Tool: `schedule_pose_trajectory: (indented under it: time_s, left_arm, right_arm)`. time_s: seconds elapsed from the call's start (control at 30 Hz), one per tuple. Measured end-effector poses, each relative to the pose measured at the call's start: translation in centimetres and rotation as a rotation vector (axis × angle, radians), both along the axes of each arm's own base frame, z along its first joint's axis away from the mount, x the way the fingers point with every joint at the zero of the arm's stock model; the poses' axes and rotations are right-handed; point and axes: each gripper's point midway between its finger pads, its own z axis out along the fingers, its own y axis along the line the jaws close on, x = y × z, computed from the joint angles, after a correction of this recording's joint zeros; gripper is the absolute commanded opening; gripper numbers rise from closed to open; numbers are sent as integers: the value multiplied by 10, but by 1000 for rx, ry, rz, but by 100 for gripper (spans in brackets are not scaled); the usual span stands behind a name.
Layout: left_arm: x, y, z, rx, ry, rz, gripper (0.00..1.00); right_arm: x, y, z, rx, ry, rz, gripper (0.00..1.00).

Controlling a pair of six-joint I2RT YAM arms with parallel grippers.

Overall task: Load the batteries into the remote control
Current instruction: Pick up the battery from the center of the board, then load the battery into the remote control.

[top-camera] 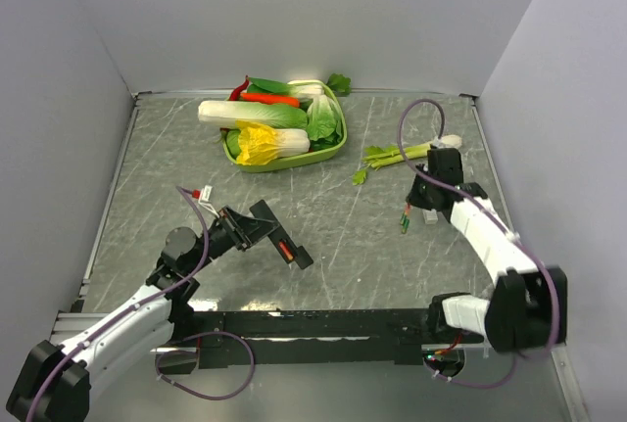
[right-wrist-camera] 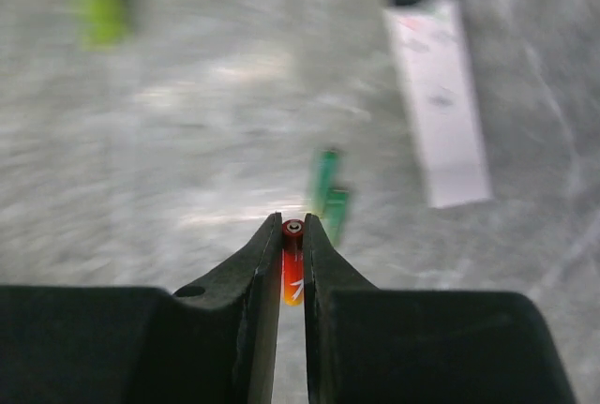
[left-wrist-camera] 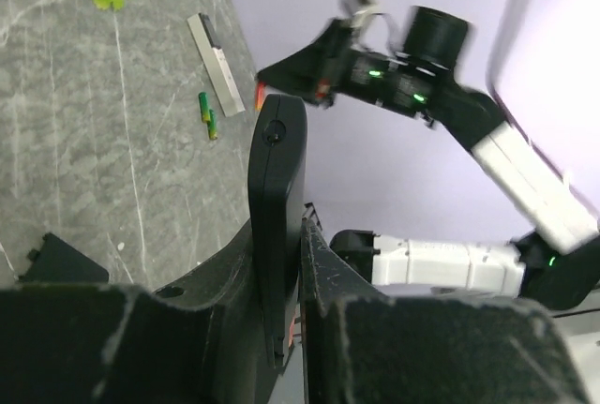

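Note:
The black remote control (top-camera: 273, 230) is held off the table at the left, standing on edge between the jaws of my left gripper (left-wrist-camera: 286, 235), which is shut on it. An orange-red strip shows in its slot (top-camera: 284, 249). At the right, my right gripper (right-wrist-camera: 292, 223) is shut on a red-orange battery (right-wrist-camera: 292, 273), gripped lengthwise just above the table. Two green batteries (right-wrist-camera: 328, 196) lie on the table right in front of the fingertips. From above, the right gripper (top-camera: 419, 207) hangs beside those green batteries (top-camera: 404, 223).
A slim white device (right-wrist-camera: 441, 113) lies next to the green batteries. A celery stalk (top-camera: 397, 155) lies behind the right gripper. A green tray (top-camera: 331, 153) of vegetables stands at the back centre. A flat black piece (left-wrist-camera: 58, 259) lies beyond the left fingertips. Walls enclose the table.

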Motion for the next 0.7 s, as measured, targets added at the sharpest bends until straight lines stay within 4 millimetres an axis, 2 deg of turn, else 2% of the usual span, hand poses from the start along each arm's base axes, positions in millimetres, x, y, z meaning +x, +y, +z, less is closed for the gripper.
schedule_pose_trajectory:
  time_s: [0.13, 0.17, 0.27, 0.4, 0.53, 0.7]
  left_arm:
    - [0, 2, -11, -38, 75, 13, 1]
    - [0, 2, -12, -48, 91, 16, 1]
    - [1, 3, -10, -77, 117, 23, 1]
    - [2, 6, 0, -123, 124, 44, 1]
    - [4, 11, 3, -153, 150, 78, 1]
    - [7, 18, -2, -192, 202, 118, 1]
  right_arm:
    - [6, 46, 63, 44, -253, 145, 0]
    - [5, 63, 80, 66, -322, 199, 0]
    - [-7, 105, 111, 127, -461, 327, 0]
    - [-35, 166, 140, 230, -605, 536, 0]
    - [-61, 210, 155, 291, -695, 699, 0]
    - [-90, 253, 184, 347, -838, 863, 0]
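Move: The remote's open battery compartment, held in the left gripper, lies about 34 cm to the right gripper's left, 17 cm back and roughly 11 cm above it. Directly beneath the right gripper, some 8 cm down on the board, lie two green batteries; the white remote is 7 cm ahead and 7 cm right at that level. The cover lies about 28 cm left, 12 cm back. From the left gripper the compartment is 5 cm back and 3 cm right, about level. Carry the red battery, still pinched in the right gripper, up and away from the green ones and swing it about 25 cm left towards the held remote, climbing nearly 20 cm and then drawing back 10, turning counter-clockwise some 50 degrees while the fingers come up from steeply down. Keep the left gripper's hold and roll it about 15 degrees, compartment end rising, easing a little left. ##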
